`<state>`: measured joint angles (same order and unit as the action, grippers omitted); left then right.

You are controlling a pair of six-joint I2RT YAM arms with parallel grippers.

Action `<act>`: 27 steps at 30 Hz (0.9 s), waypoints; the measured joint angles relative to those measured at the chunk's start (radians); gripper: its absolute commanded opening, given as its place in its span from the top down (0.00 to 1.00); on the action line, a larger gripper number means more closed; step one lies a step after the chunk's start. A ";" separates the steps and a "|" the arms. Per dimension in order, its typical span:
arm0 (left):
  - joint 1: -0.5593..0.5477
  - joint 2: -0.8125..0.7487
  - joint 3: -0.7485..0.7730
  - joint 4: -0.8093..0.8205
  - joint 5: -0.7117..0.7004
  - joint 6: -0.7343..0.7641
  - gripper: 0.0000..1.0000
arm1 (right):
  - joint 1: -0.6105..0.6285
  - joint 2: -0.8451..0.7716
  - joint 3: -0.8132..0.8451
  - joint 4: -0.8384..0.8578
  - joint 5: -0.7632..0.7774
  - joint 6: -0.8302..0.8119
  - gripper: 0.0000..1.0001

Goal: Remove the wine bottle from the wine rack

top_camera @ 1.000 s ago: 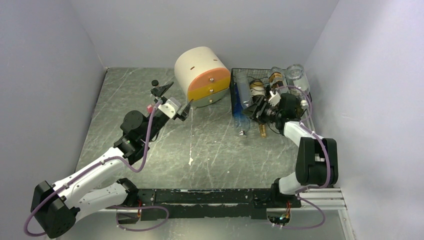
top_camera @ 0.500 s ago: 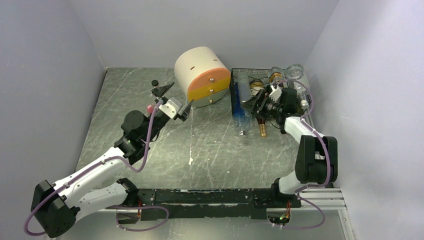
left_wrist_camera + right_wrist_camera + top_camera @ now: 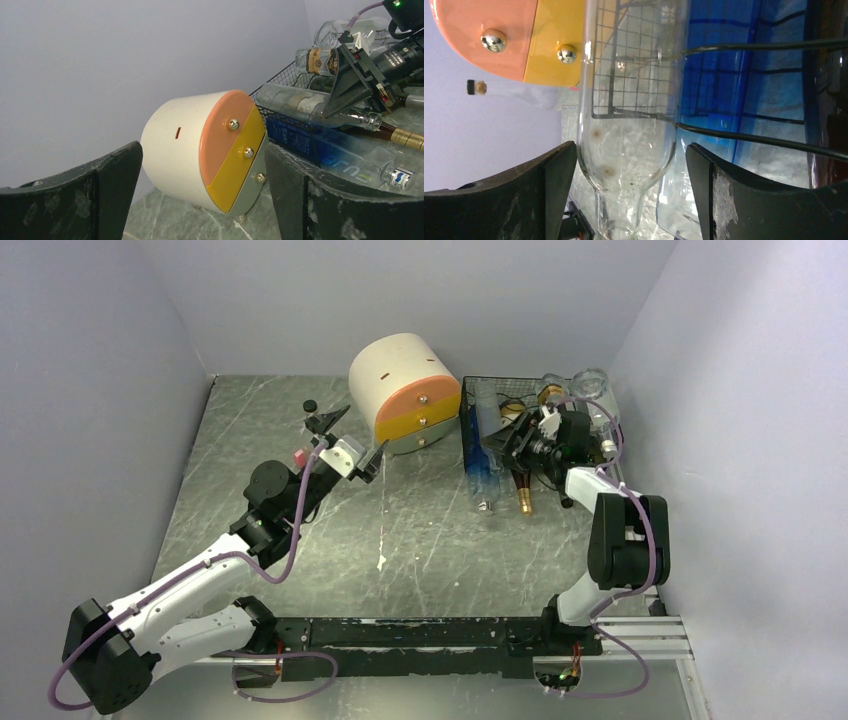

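The black wire-mesh wine rack (image 3: pixel 467 425) stands at the back right and holds several bottles lying down. A dark wine bottle (image 3: pixel 522 490) with a gold foil neck pokes out of its front, beside a blue bottle (image 3: pixel 482 475). A clear glass bottle (image 3: pixel 487 415) lies on top. My right gripper (image 3: pixel 518 445) is open at the rack's front. In the right wrist view its jaws (image 3: pixel 630 147) straddle the clear bottle's (image 3: pixel 626 115) shoulder without clamping it, and the blue bottle (image 3: pixel 744 100) lies beside it behind the rack's wires (image 3: pixel 749 140). My left gripper (image 3: pixel 350 440) hangs open and empty.
A cream-and-orange round drawer unit (image 3: pixel 405 390) sits right against the rack's left side, and fills the left wrist view (image 3: pixel 210 150) between the open fingers. More clear bottles (image 3: pixel 590 390) lie at the rack's back right, close to the right wall.
My right gripper has opened wider and moved back and up, from the neck of the clear bottle on top to its shoulder. The left arm has not moved.
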<state>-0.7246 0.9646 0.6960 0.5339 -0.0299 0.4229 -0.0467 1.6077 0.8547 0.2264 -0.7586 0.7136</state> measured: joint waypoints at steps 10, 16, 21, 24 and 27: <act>-0.003 0.006 0.000 0.000 0.000 0.000 0.05 | 0.000 0.036 0.020 0.047 -0.010 0.046 0.25; -0.005 0.009 0.000 0.000 0.000 0.000 0.05 | 0.003 0.049 0.034 0.061 -0.017 0.066 0.46; -0.006 0.009 0.000 0.000 0.000 0.000 0.05 | 0.003 0.051 0.034 0.061 -0.020 0.084 0.62; -0.006 0.009 0.000 0.000 0.000 0.000 0.05 | 0.003 0.037 0.034 0.047 -0.019 0.089 0.64; -0.006 0.009 0.000 0.000 0.000 0.000 0.05 | 0.002 0.002 0.021 0.037 -0.017 0.095 0.68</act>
<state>-0.7303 0.9737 0.6960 0.5339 -0.0296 0.4225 -0.0444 1.6093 0.8753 0.2638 -0.7753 0.8085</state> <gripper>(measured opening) 0.952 0.612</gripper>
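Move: The clear wine bottle already lies between my right hand's open fingers at its shoulder. Its middle is about 6 cm ahead, some 2 cm left and level with the hand. Beneath it, the blue bottle's middle is level ahead with the hand, 1 cm left and 9 cm down; the gold-necked bottle is 5 cm right, 1 cm back and 8 cm down. From my left hand the clear bottle lies about 13 cm ahead, 24 cm right and 20 cm lower. I ease my right hand about 1.5 cm forward along the clear bottle, then close the fingers from wide until both pads pinch its body just behind the shoulder. Keeping that grip, I begin to lift, rising a little over 1 cm while drawing back nearly 1 cm. ##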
